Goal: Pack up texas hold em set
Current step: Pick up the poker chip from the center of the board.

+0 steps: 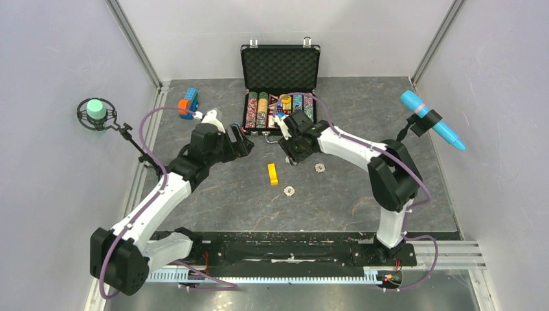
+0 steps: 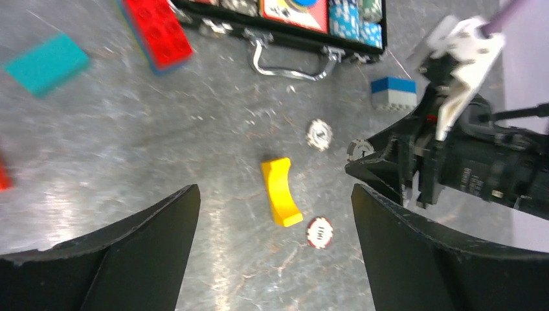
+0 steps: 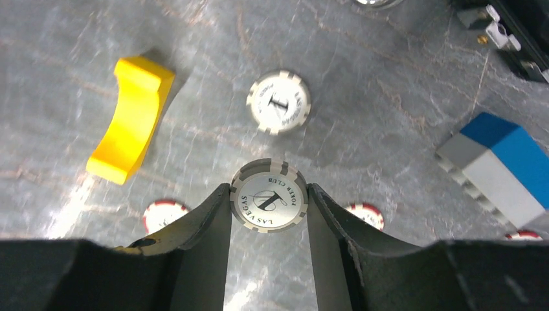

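The texas hold em set's black case (image 1: 280, 67) stands open at the back with rows of coloured chips; its silver handle (image 2: 289, 61) faces me. My right gripper (image 3: 268, 194) (image 1: 291, 154) is shut on a grey-edged poker chip (image 3: 268, 202), held edge to edge above the table in front of the case. Another grey chip (image 3: 278, 102) (image 2: 318, 134) lies flat just beyond it. A red-edged chip (image 2: 320, 232) (image 1: 289, 190) lies beside the yellow block (image 2: 281, 192). My left gripper (image 2: 274, 189) (image 1: 245, 144) hangs open and empty left of the case front.
A yellow curved block (image 1: 272, 173) lies mid-table. A blue and grey brick (image 3: 498, 165) sits near the case's right front. A red brick (image 2: 158, 29) and a teal block (image 2: 45, 63) lie to the left. More red-edged chips (image 3: 162, 214) show under the right fingers.
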Available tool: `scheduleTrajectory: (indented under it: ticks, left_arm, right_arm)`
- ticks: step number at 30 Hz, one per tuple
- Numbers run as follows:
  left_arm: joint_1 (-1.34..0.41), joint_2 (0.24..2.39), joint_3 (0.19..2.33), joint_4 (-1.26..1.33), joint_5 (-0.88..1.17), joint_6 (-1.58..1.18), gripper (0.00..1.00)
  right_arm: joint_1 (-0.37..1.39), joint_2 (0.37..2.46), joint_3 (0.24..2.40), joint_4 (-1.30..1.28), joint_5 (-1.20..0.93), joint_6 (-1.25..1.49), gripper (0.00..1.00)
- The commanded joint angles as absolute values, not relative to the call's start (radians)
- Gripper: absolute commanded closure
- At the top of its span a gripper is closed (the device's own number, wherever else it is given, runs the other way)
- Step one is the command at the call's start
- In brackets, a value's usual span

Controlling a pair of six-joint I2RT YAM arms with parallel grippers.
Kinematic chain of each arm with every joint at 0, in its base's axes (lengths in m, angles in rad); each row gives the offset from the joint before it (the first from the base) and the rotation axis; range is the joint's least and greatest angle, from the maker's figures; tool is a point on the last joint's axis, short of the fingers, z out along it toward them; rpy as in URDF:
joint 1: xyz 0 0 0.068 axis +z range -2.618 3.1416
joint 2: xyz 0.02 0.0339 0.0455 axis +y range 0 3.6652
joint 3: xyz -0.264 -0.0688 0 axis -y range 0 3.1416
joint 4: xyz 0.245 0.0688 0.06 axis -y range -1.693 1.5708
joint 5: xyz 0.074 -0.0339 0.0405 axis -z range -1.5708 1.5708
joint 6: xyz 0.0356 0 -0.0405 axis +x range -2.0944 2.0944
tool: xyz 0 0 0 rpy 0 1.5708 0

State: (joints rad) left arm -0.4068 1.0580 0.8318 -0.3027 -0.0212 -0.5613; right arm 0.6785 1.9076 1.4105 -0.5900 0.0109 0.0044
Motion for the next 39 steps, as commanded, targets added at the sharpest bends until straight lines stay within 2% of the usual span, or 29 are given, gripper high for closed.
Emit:
scheduleTrajectory:
  ticks: [1,9,15,27,34,39]
  left_arm:
    - [-0.405,1.123,0.775,-0.113,0.177,-0.768,0.08]
    - [-0.404,1.216,0.73,0.121,0.38,-0.896,0.08]
    - [-0.406,1.282,0.69,0.36,0.547,-1.017,0.12]
    - [-0.435,1.37,0.632,0.589,0.631,-1.125,0.2]
    - [-0.446,1.479,0.575,0.889,0.696,-1.273,0.26]
    - [-0.466,1.523,0.584,0.962,0.718,-1.311,0.29]
  right_arm:
    - [0.678,1.748,1.348,-0.615,-0.039,-0.053,1.0]
    - [0.678,1.559,1.284,-0.635,-0.125,-0.149,1.0]
    - [0.678,1.513,1.315,-0.701,-0.191,-0.212,1.0]
    - [0.678,1.503,1.394,-0.801,-0.284,-0.238,1.0]
    - [0.678,1.499,1.412,-0.801,-0.281,-0.239,1.0]
    - [0.678,1.505,1.418,-0.801,-0.291,-0.242,1.0]
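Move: The gray chip already held in the right fingers is about 18 cm to the left hand's right, 3 cm ahead and 13 cm below; the yellow block lies 10 cm right, 1 cm ahead and 16 cm down. From the right hand, the open left gripper is 18 cm left, 3 cm back and 13 cm up. A table chip sits 4 cm ahead, 2 cm left, a red-rimmed chip 8 cm right, 1 cm ahead, both 4 cm down. Rightward about 14 cm, the left hand sweeps over the yellow block towards the held chip, dipping briefly, swinging its fingers from forward-down to nearly level and pointing right while they partly close. Meanwhile the right hand lifts about 11 cm, draws back 7 cm and turns slightly counter-clockwise, keeping its pinch on the chip, then nearly stops. ##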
